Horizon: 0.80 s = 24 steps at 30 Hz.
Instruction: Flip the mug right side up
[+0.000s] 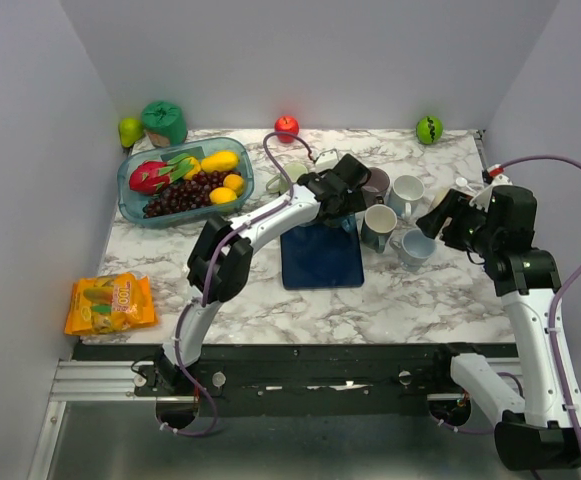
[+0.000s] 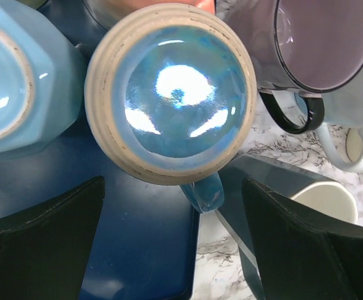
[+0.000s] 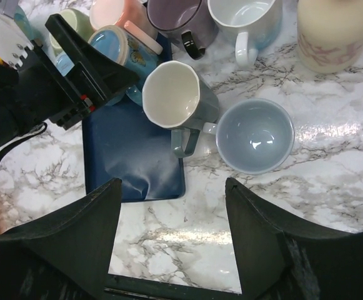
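The mug (image 2: 172, 94) stands upside down at the far end of the dark blue mat (image 2: 137, 250). Its glossy blue base with a cream ring faces up, and its blue handle (image 2: 203, 190) points toward the mat's right edge. My left gripper (image 2: 172, 250) hovers right above it, open, with nothing between the fingers. The right wrist view shows this mug (image 3: 115, 47) half hidden under the left gripper (image 3: 84, 69). My right gripper (image 3: 172, 237) is open and empty above bare marble, near the mat's front right corner and apart from the mugs.
Close around the mug stand a second upturned light blue mug (image 2: 6, 81), a purple mug (image 3: 175, 15), a white mug (image 3: 243, 19), a grey-green mug (image 3: 175, 94) and a pale blue cup (image 3: 256, 134). A fruit bowl (image 1: 122, 185) and a snack bag (image 1: 110, 303) lie at the left.
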Motion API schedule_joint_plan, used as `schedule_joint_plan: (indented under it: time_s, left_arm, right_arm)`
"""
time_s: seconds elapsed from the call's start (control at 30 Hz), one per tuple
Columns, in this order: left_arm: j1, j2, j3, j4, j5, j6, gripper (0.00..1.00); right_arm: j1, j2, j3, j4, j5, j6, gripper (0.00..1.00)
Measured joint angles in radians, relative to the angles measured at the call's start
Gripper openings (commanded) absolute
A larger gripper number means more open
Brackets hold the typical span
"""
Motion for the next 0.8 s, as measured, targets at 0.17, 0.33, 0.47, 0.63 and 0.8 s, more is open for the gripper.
schedule_joint_plan:
  time_s: [0.17, 0.33, 0.47, 0.63, 0.8]
  left_arm:
    - [0.000, 0.011, 0.011, -0.035, -0.038, -0.013, 0.86]
    - [0.000, 0.011, 0.006, -0.058, -0.076, -0.004, 0.79]
    - [-0.005, 0.005, -0.034, -0.056, -0.091, 0.003, 0.70]
    - [-0.006, -0.019, -0.109, -0.051, -0.095, 0.031, 0.56]
    - [-0.006, -0.023, -0.122, -0.039, -0.093, 0.084, 0.54]
  right_arm:
    - [0.000, -0.006, -0.007, -0.008, 0.014, 0.000, 0.74]
    - [0.000, -0.010, -0.020, -0.019, 0.018, 0.000, 0.74]
    - [0.000, -0.012, -0.026, -0.025, 0.019, 0.000, 0.74]
    - [0.000, -0.014, -0.027, -0.025, 0.019, 0.000, 0.74]
    - [0.000, -0.025, -0.040, -0.026, 0.019, 0.000, 0.74]
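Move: The upside-down patterned blue mug stands some 6 cm ahead of the left hand, a centimetre to its left and 4 cm below, its handle towards the hand. The light-blue mug lies about 4 cm ahead and 9 cm left; the peach mug 13 cm ahead, 2 cm left; the dark teal mug roughly 8 cm right and 1 cm back. From the right hand, the patterned mug is about 20 cm ahead, 21 cm left and 18 cm lower. Sweep the left gripper about 4 cm to the left while sinking nearly as far, easing back a little towards the base late on. Roll its left side up some 10 degrees and close the fingers from wide open to about half, one each side of the patterned mug's handle, the right finger bearing on the handle from its right. ##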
